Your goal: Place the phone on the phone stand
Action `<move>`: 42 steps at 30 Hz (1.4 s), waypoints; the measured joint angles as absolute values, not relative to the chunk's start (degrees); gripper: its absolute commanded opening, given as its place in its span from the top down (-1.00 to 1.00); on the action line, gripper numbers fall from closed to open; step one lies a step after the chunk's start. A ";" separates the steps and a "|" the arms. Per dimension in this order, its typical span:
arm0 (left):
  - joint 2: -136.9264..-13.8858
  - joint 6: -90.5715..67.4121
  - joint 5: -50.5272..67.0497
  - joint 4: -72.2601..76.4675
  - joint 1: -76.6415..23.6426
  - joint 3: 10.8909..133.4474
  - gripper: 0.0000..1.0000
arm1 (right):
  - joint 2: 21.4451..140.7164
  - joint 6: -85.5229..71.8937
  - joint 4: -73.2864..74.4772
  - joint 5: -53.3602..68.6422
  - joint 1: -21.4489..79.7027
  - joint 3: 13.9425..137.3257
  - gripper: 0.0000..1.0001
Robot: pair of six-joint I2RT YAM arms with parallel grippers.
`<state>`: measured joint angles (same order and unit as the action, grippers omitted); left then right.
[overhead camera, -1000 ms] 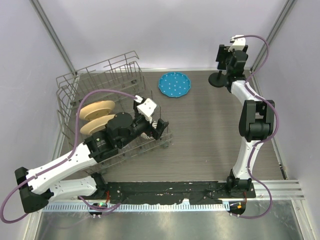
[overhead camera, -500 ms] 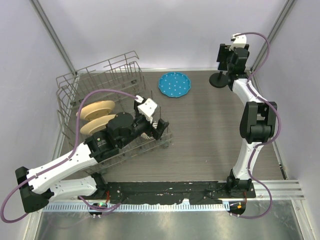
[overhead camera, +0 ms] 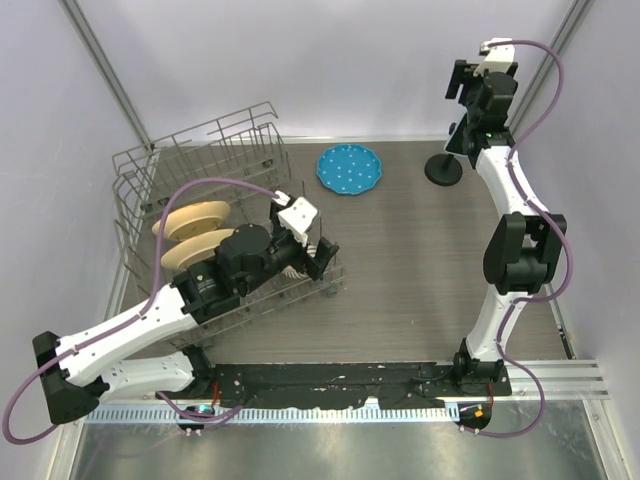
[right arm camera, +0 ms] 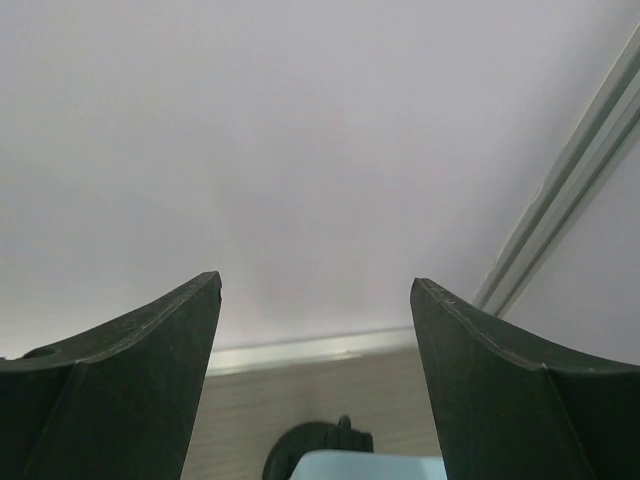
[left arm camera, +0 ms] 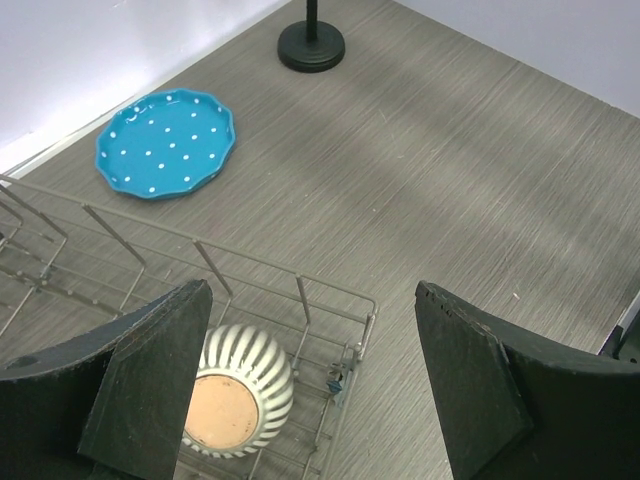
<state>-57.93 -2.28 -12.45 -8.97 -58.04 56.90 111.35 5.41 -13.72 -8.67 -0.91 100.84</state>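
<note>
The phone stand (overhead camera: 443, 170) stands at the back right of the table, its round black base (left arm camera: 311, 47) and thin post in plain sight. In the right wrist view the base (right arm camera: 291, 451) lies low in the middle. The phone (right arm camera: 371, 466) shows only as a light blue edge in front of that base. What carries it is hidden, and I cannot make it out from above. My right gripper (overhead camera: 482, 75) hangs high above the stand, open (right arm camera: 316, 280), with only the wall between its fingertips. My left gripper (overhead camera: 310, 232) is open (left arm camera: 313, 285) over the rack's corner.
A wire dish rack (overhead camera: 200, 150) fills the left side, with two tan plates (overhead camera: 190, 220) and a striped bowl (left arm camera: 240, 400) in it. A blue dotted plate (overhead camera: 349, 168) lies at the back centre. The back wall and a corner post (right arm camera: 560, 210) stand close behind the stand.
My right gripper has risen and drawn back to the right, away from the stand, and more of the base now shows. The left arm has not moved.
</note>
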 measured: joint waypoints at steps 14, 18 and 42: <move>-59.48 -2.52 -12.16 -9.78 -58.04 56.90 -0.74 | 107.28 1.69 -11.68 -8.47 -0.93 102.08 -0.62; -59.64 -2.52 -12.16 -9.82 -58.04 56.90 -0.73 | 101.34 -2.44 -8.51 -9.02 -0.49 98.10 -0.61; -52.49 -2.48 -18.50 -9.45 -58.02 55.94 -0.78 | 26.96 -29.82 45.39 -26.00 15.25 66.08 -0.77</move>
<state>-52.49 -2.48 -18.50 -9.45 -58.02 55.94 26.96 -29.82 45.39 -26.00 15.25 66.08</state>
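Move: The phone already rests on the phone stand, its middle some 12 cm below my open right hand, about 2 cm ahead and 1 cm to the right. The stand's middle is roughly 17 cm below that hand, 3 cm ahead and 1 cm right; the blue plate lies about 27 cm to its left, 2 cm ahead and 24 cm down. From my left hand the phone is roughly 38 cm ahead, 35 cm right and 8 cm lower. With its fingers staying open, my right hand first rises about 4 cm above the phone, then sweeps back towards me some 43 cm, away from the stand, bowing left and returning while it rolls its left side up some 30 degrees. My empty left hand sinks a little, then lifts and drifts slightly left. ##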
